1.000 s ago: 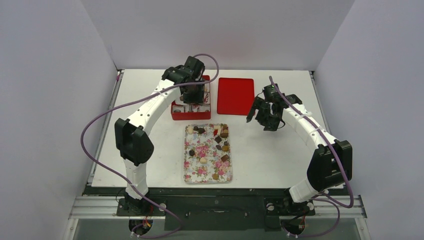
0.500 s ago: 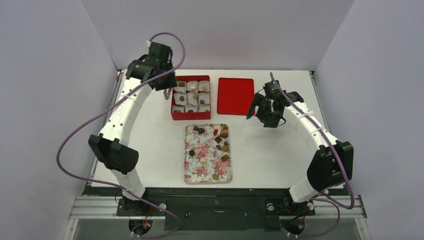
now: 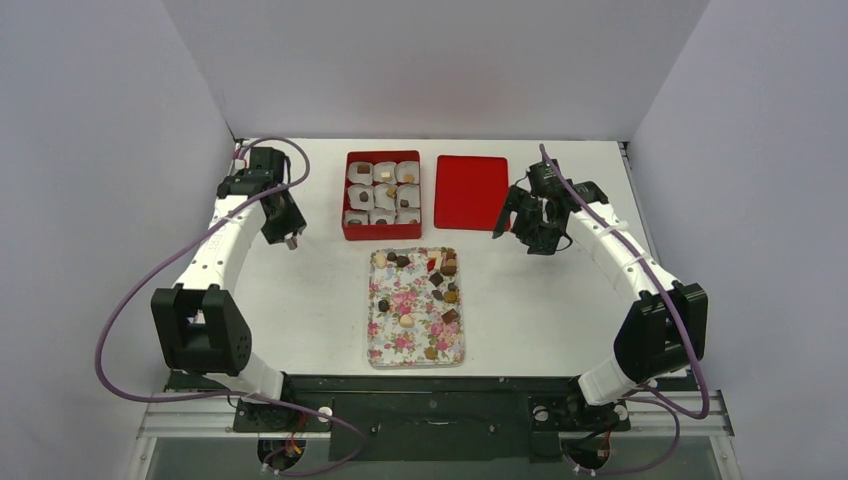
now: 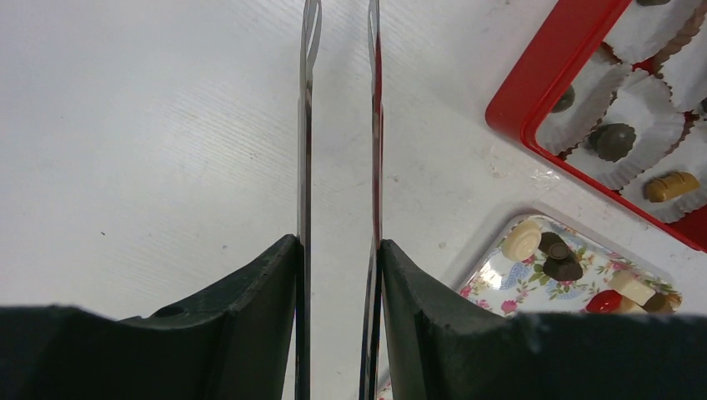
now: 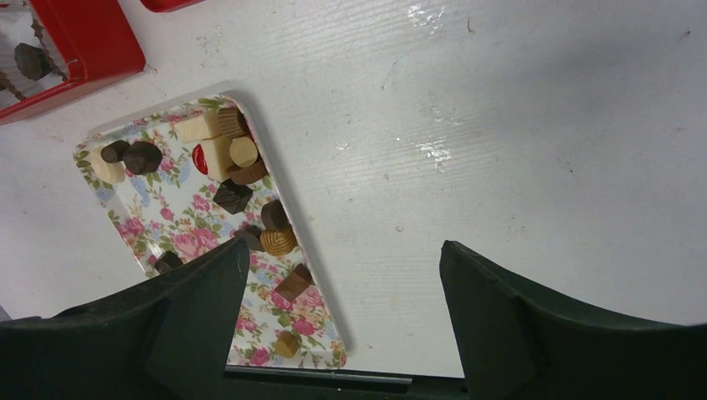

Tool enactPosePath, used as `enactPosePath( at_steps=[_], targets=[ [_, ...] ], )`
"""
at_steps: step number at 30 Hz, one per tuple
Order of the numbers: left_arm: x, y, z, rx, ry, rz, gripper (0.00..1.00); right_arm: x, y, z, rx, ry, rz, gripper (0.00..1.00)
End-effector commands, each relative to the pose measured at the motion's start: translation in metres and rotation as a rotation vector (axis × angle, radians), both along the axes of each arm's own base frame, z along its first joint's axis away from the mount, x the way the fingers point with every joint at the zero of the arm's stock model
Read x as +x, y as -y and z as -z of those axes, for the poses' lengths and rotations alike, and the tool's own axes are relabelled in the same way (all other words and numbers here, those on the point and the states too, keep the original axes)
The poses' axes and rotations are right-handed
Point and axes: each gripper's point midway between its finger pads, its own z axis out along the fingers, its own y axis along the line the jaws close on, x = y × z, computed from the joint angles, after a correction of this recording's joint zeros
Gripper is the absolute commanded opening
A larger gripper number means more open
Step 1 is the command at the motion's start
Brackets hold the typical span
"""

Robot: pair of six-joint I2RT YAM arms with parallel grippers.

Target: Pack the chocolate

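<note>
The chocolate (image 3: 441, 286) lies as several small brown, tan and cream pieces on the floral tray (image 3: 372, 340). More pieces sit in white paper cups inside the red box (image 3: 382, 232). My left gripper (image 3: 291, 240) hangs over bare table left of the box, shut on thin metal tweezers (image 4: 305, 125) whose two blades stand apart with nothing between them. In the left wrist view the left gripper (image 4: 338, 246) faces bare table, with the tray corner (image 4: 479, 258) and a cream piece (image 4: 521, 239) off to the lower right. My right gripper (image 3: 515, 235) hovers open right of the tray, holding nothing.
A flat red lid (image 3: 471, 192) lies right of the box. In the right wrist view the right gripper (image 5: 343, 250) is above white table beside the tray (image 5: 179, 225), with a ridged tan piece (image 5: 278, 240) near the tray's edge. Walls enclose three sides.
My left arm has swung away from over the red box, leftward and toward the near side, tweezers still in its grip. The right arm has barely shifted.
</note>
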Motion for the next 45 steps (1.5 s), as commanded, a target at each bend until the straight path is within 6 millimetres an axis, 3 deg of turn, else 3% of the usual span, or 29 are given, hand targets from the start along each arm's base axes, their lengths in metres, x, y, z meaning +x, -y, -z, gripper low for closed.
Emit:
enactPosePath(
  at_steps=[1,7,16,30,37,40,45],
  targets=[
    [0.024,0.001,-0.006,-0.049,0.125,0.010,0.36,0.007,-0.006,-0.025,0.008,0.078,-0.023,0.80],
    [0.019,-0.001,0.023,-0.053,0.065,0.004,0.37,0.005,-0.004,-0.027,0.001,0.090,-0.020,0.80],
    [-0.008,-0.023,0.061,-0.015,-0.072,-0.075,0.46,0.003,-0.002,-0.026,0.001,0.100,-0.006,0.80],
    [-0.021,-0.017,0.114,-0.074,-0.199,-0.076,0.61,0.005,0.001,-0.026,-0.006,0.117,0.019,0.80],
    [-0.024,-0.019,0.117,-0.063,-0.213,-0.064,0.82,0.011,0.000,-0.025,-0.004,0.121,0.028,0.80],
    [-0.020,-0.020,0.110,-0.060,-0.198,-0.053,0.92,0.015,-0.002,-0.026,0.002,0.125,0.031,0.80],
    [-0.013,-0.021,0.088,-0.053,-0.151,-0.041,0.97,0.025,-0.003,-0.028,0.002,0.132,0.045,0.81]
  ],
)
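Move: The left hand still pinches the tongs nearly shut above bare table; the spot they go to is about 4 cm back, 2 cm left and some 14 cm below it. The red chocolate box stands about 13 cm ahead and 20 cm to its right, the flowered tray roughly 14 cm back and 27 cm to its right. From the idle right hand the spot lies some 47 cm left, level fore and aft, about 13 cm below. The left hand lowers the tongs about 12 cm to the bare table, easing back slightly, and opens wide. ##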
